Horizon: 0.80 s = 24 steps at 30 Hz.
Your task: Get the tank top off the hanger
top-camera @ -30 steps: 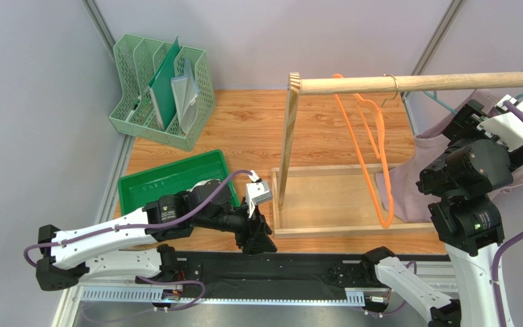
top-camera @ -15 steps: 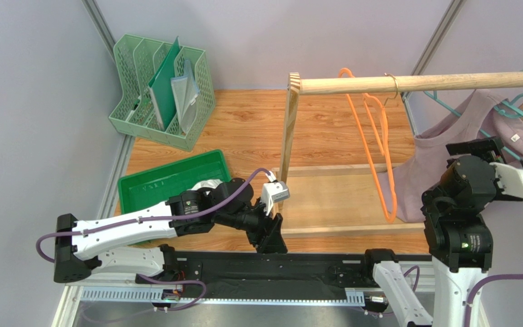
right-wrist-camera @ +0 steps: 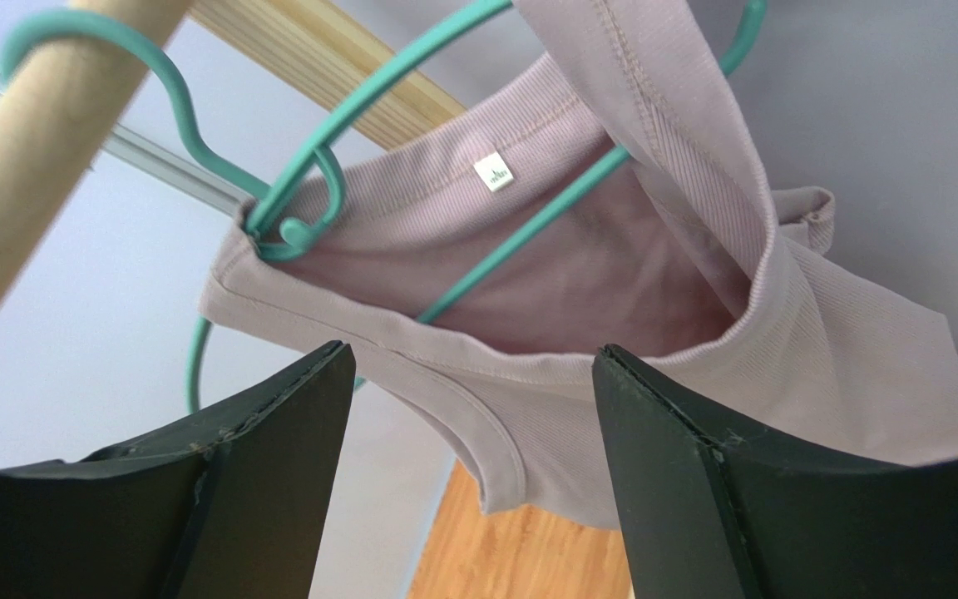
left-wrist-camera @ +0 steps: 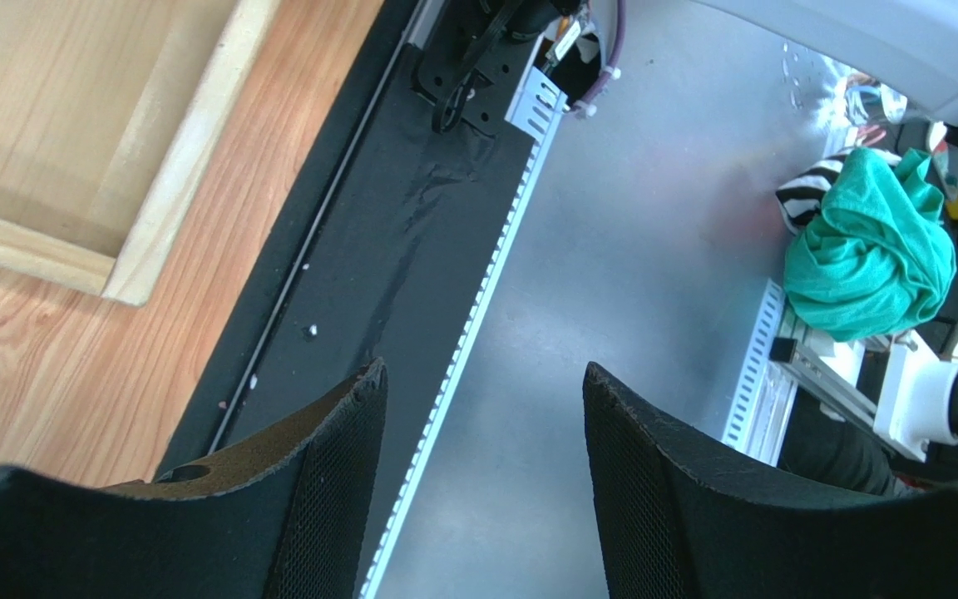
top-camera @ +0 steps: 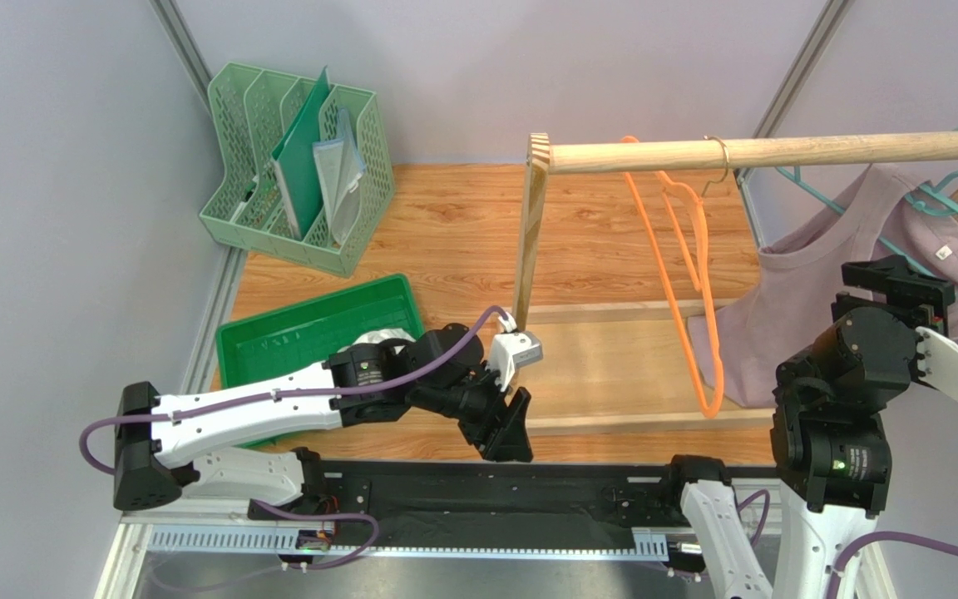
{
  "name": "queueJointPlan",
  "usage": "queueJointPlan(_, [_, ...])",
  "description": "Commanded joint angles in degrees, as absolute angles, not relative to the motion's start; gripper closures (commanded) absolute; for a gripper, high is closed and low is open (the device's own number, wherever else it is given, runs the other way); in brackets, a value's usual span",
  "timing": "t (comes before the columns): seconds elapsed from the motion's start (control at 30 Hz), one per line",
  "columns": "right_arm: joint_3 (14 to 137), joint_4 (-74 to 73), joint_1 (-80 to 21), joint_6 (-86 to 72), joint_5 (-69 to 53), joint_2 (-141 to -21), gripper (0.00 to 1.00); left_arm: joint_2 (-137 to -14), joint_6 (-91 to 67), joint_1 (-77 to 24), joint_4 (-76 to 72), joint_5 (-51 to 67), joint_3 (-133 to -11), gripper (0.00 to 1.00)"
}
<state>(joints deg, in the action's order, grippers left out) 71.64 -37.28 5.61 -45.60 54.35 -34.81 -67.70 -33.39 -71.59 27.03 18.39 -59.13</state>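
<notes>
A lilac tank top (top-camera: 809, 293) hangs on a teal hanger (top-camera: 946, 206) from the wooden rod (top-camera: 759, 152) at the far right. My right gripper (top-camera: 903, 277) is just in front of the garment. In the right wrist view it points level at the tank top (right-wrist-camera: 647, 312) and the teal hanger (right-wrist-camera: 359, 119). The right gripper (right-wrist-camera: 474, 356) is open, with the fabric's hem beyond its tips and nothing gripped. My left gripper (top-camera: 512, 431) hovers at the table's near edge by the rack's base. The left gripper (left-wrist-camera: 484, 370) is open and empty.
An orange hanger (top-camera: 678, 268) hangs bare on the rod beside the tank top. The rack's upright post (top-camera: 528, 237) and its wooden base frame (top-camera: 622, 374) fill the middle. A green tray (top-camera: 309, 327) and a mint file organiser (top-camera: 303, 162) stand at the left.
The left arm has moved right along the near edge toward the rack's base. The right arm has drawn back and down from the tank top, which now hangs in full view.
</notes>
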Motion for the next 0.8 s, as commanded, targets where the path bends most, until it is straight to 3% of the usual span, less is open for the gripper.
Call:
queueJointPlan(0.0, [75.1,-31.9,7.1,-48.2,57.8,-36.6,0.24,-62.7,-35.4,-71.8,28.4,15.3,-60.7,0.35])
queueJointPlan(0.33, [80.9,-30.8,16.6,-53.1,55.0,-43.2,0.25,-55.6,-40.3,-71.8,33.6,5.8,-59.5,0.35])
queueJointPlan(0.77, [83.5,-30.8,23.3,-55.6,55.4,-48.0,0.28,-56.4,-42.6,-71.8,36.3,6.2,-58.6,0.35])
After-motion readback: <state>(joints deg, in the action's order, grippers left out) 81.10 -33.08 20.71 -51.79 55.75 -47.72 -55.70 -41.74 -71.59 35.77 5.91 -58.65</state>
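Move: The tank top's near strap, over the teal hanger's near arm, lies about 10 cm to the right of the right hand, 2 cm back and roughly 6 cm above. The teal hook on the rail is about 12 cm ahead, 4 cm right and 6 cm up from this hand. The neck opening lies 5 cm ahead, 8 cm right, about level. From the left hand, the strap is roughly 58 cm right, 10 cm ahead and 27 cm higher. Raise the open right gripper and carry it rightward towards the near strap, about 5 cm right and 4 cm up, mostly rising first and then going right; yaw it some 15 degrees clockwise and keep the jaws wide. Meanwhile swing the empty, open left gripper about 5 cm left towards the green tray, rising, then sinking partway back, turning counter-clockwise. ##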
